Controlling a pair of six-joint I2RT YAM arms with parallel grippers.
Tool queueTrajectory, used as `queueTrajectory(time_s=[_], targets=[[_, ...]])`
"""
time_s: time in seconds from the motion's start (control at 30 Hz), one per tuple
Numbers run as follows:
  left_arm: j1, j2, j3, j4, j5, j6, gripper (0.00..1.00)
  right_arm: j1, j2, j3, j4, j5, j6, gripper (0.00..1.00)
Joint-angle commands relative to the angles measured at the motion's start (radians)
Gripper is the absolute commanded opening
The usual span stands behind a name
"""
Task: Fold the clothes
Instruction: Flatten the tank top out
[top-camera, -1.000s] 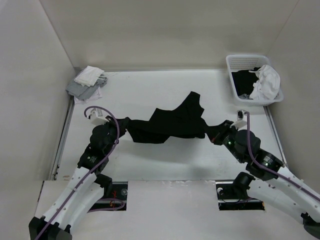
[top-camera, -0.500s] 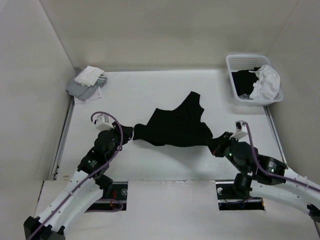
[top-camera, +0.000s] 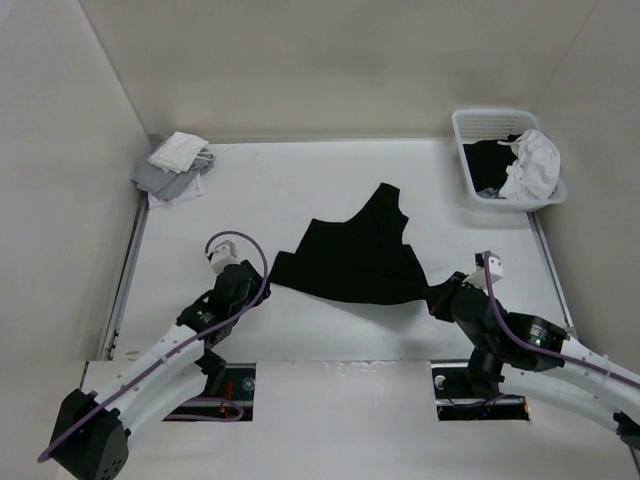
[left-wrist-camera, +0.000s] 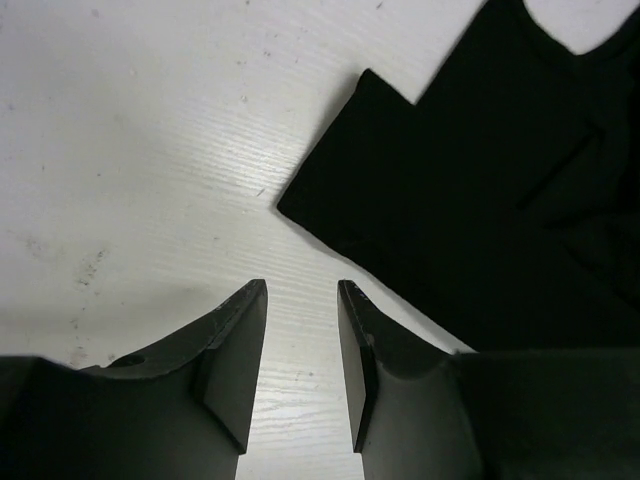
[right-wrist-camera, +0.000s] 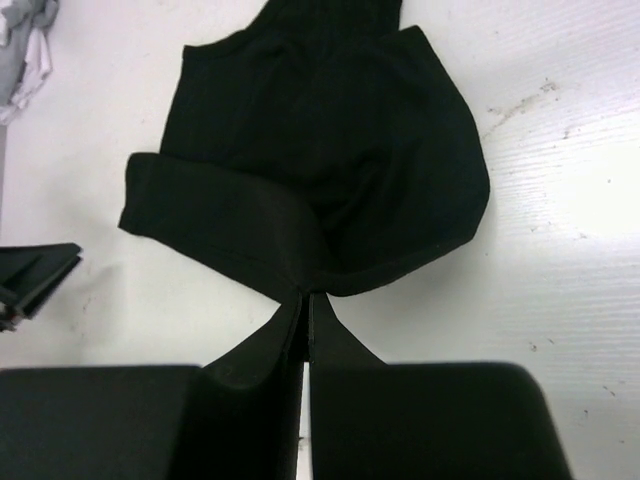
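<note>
The clothes (top-camera: 355, 255), a plain black garment, lie spread in the middle of the white table. My left gripper (top-camera: 260, 284) is open just off the garment's near left corner, with only bare table between its fingers (left-wrist-camera: 240, 350). In the left wrist view, the garment (left-wrist-camera: 480, 190) fills the upper right, apart from the jaws of the gripper (left-wrist-camera: 300, 288). My right gripper (top-camera: 438, 296) is shut on the garment's near right corner. In the right wrist view, the cloth (right-wrist-camera: 330, 150) bunches into the pinched tips of that gripper (right-wrist-camera: 305, 298).
A white plastic basket (top-camera: 462, 150) holding white and dark cloth stands at the back right. A pile of white and light-grey cloths (top-camera: 175, 165) lies in the back left corner. Walls close in the table on three sides.
My left gripper opened and let go of the garment's left corner, then drew back toward the near edge. The garment's left part dropped flat. The right gripper pulled its corner nearer.
</note>
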Motion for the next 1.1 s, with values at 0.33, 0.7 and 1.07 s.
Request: queueTrajectory(time_s=[0.33,0.7,1.07], targets=[[0.020,0.388,0.050,0.345,-0.008,0.084,0.32,-0.060,0.018,-0.036,0.183,-0.084,-0.074,0.04],[0.020,0.501,0.049,0.419,-0.018,0.104,0.26,-0.060,0.029,-0.033,0.206,-0.084,-0.081,0.04],[0.035,0.429,0.060,0.471,-0.039,0.132,0.01,-0.062,0.053,-0.029,0.272,-0.109,-0.120,0.03]])
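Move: The tank top's near left corner lies about 5 cm ahead of the left hand, 1 cm to its right and 5 cm below. The tank top's middle is some 10 cm ahead of that hand and 19 cm to its right; the folded stack stands about 30 cm ahead and 20 cm left. From the right hand, already holding the near right edge well above the table, the corner is some 32 cm left, 6 cm ahead and 14 cm below. The tank top's near left corner is taken by the left hand, which goes down and forward, about 4–5 cm each way, fingers partly open. It then stays just above the table and shuts its fingers to pinch the corner. The right hand keeps its raised grip on the near right edge and eases some 3 cm left, towards the left hand. ##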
